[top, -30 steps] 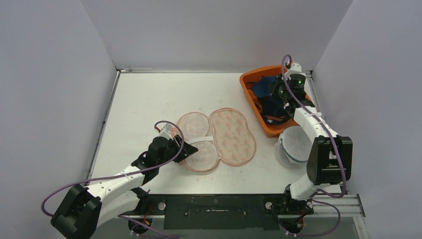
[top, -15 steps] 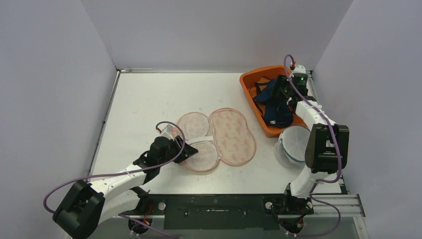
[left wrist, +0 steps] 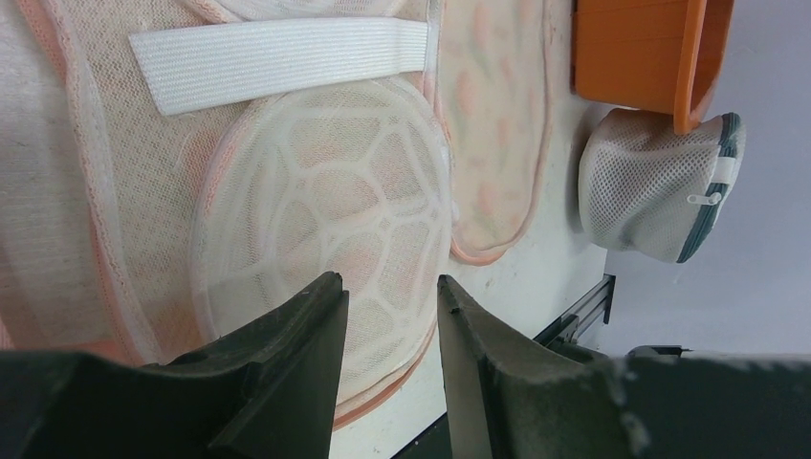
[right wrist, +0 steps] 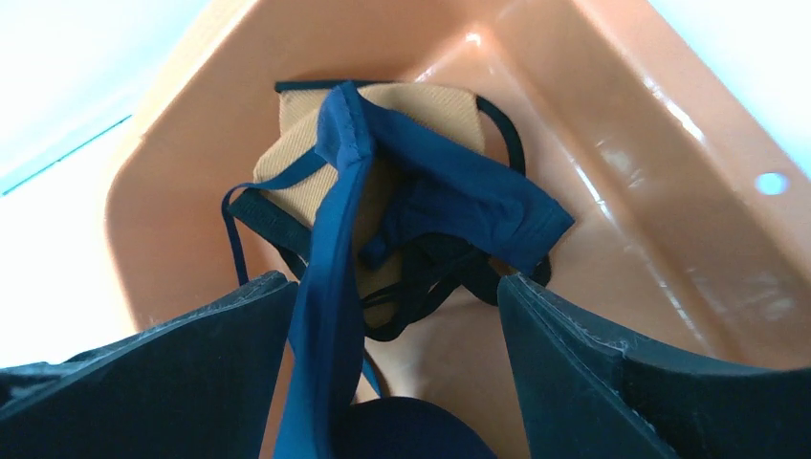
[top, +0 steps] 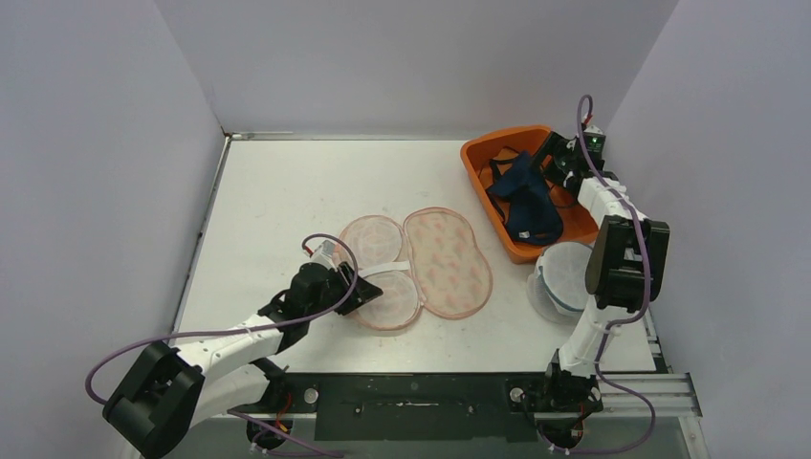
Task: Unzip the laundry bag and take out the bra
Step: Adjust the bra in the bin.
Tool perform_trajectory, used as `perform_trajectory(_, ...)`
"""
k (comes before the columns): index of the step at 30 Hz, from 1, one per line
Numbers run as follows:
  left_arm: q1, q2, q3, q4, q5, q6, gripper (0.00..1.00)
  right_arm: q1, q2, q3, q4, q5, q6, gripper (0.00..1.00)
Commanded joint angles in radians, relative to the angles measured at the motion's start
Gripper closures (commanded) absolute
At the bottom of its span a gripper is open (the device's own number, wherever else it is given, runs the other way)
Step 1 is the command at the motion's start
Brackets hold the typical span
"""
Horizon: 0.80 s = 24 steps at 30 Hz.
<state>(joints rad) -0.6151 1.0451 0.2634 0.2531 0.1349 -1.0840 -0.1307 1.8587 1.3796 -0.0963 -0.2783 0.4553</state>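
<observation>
The pink mesh laundry bag lies opened flat in the middle of the table, its white domed cup and elastic strap showing. The navy bra lies heaped in the orange bin, apart from the bag. My right gripper hovers over the bin's far right side, open, with the bra below and one blue strap running up past its left finger. My left gripper sits at the bag's near left cup, its jaws partly apart with nothing between them.
A white mesh pouch with grey trim stands just in front of the orange bin, also in the left wrist view. Grey walls enclose the table on three sides. The metal rail runs along the near edge.
My right gripper has opened and let go of the bra, then drawn back toward the bin's far right corner. The bra now lies spread in the bin. The left arm has barely moved.
</observation>
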Motion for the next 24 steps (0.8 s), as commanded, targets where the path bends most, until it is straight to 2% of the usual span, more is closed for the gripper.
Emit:
perform_trajectory(1, -0.01, 0.024, 0.02, 0.074, -0.009, 0.007, 0.62, 0.003, 0.053, 0.089, -0.034, -0.099, 0.089, 0.21)
perform_trajectory(4, -0.015, 0.037, 0.02, 0.083, -0.011, 0.004, 0.62, 0.004, 0.078, 0.112, -0.027, -0.126, 0.106, 0.24)
perform_trajectory(6, -0.017, 0.043, 0.02, 0.085, -0.013, 0.001, 0.62, 0.003, 0.09, 0.117, 0.003, -0.152, 0.126, 0.29)
perform_trajectory(7, -0.018, 0.046, 0.02, 0.085, -0.014, 0.0, 0.62, 0.003, 0.098, 0.121, 0.014, -0.167, 0.139, 0.36)
perform_trajectory(10, -0.019, 0.056, 0.023, 0.085, -0.012, -0.002, 0.62, 0.001, 0.102, 0.123, 0.029, -0.171, 0.15, 0.67)
perform_trajectory(13, -0.02, 0.059, 0.027, 0.085, -0.011, -0.003, 0.62, 0.002, 0.069, 0.083, 0.072, -0.158, 0.148, 0.82)
perform_trajectory(18, -0.03, 0.073, 0.034, 0.099, -0.003, -0.013, 0.62, 0.01, -0.017, 0.01, 0.146, -0.17, 0.081, 0.94)
perform_trajectory(24, -0.038, 0.076, 0.033, 0.099, -0.009, -0.012, 0.62, 0.012, -0.11, -0.114, 0.338, -0.267, 0.018, 0.95)
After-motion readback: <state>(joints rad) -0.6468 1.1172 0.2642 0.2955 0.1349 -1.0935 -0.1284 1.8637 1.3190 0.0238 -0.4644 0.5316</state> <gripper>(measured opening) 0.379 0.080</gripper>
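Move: The right hand, open, hangs over the orange bin, whose middle is almost straight below. The middle of the navy bra lies about 3 cm to its left, 2 cm back and 8 cm down, with a raised fold of it coming up close between the fingers; the beige bra lies under its far part, some 11 cm ahead and 4 cm left of the hand. From the left hand the navy bra is roughly 31 cm ahead and 48 cm to the right. The right fingers shut on the raised navy fold and pinch it: the open hand first drops about 3 cm onto it while easing left and slightly forward, rolling some 10 degrees with its left side rising. With the fingers closed, the hand keeps going left, rises about 3 cm and draws back nearly 2 cm, the cloth still between the tips. ##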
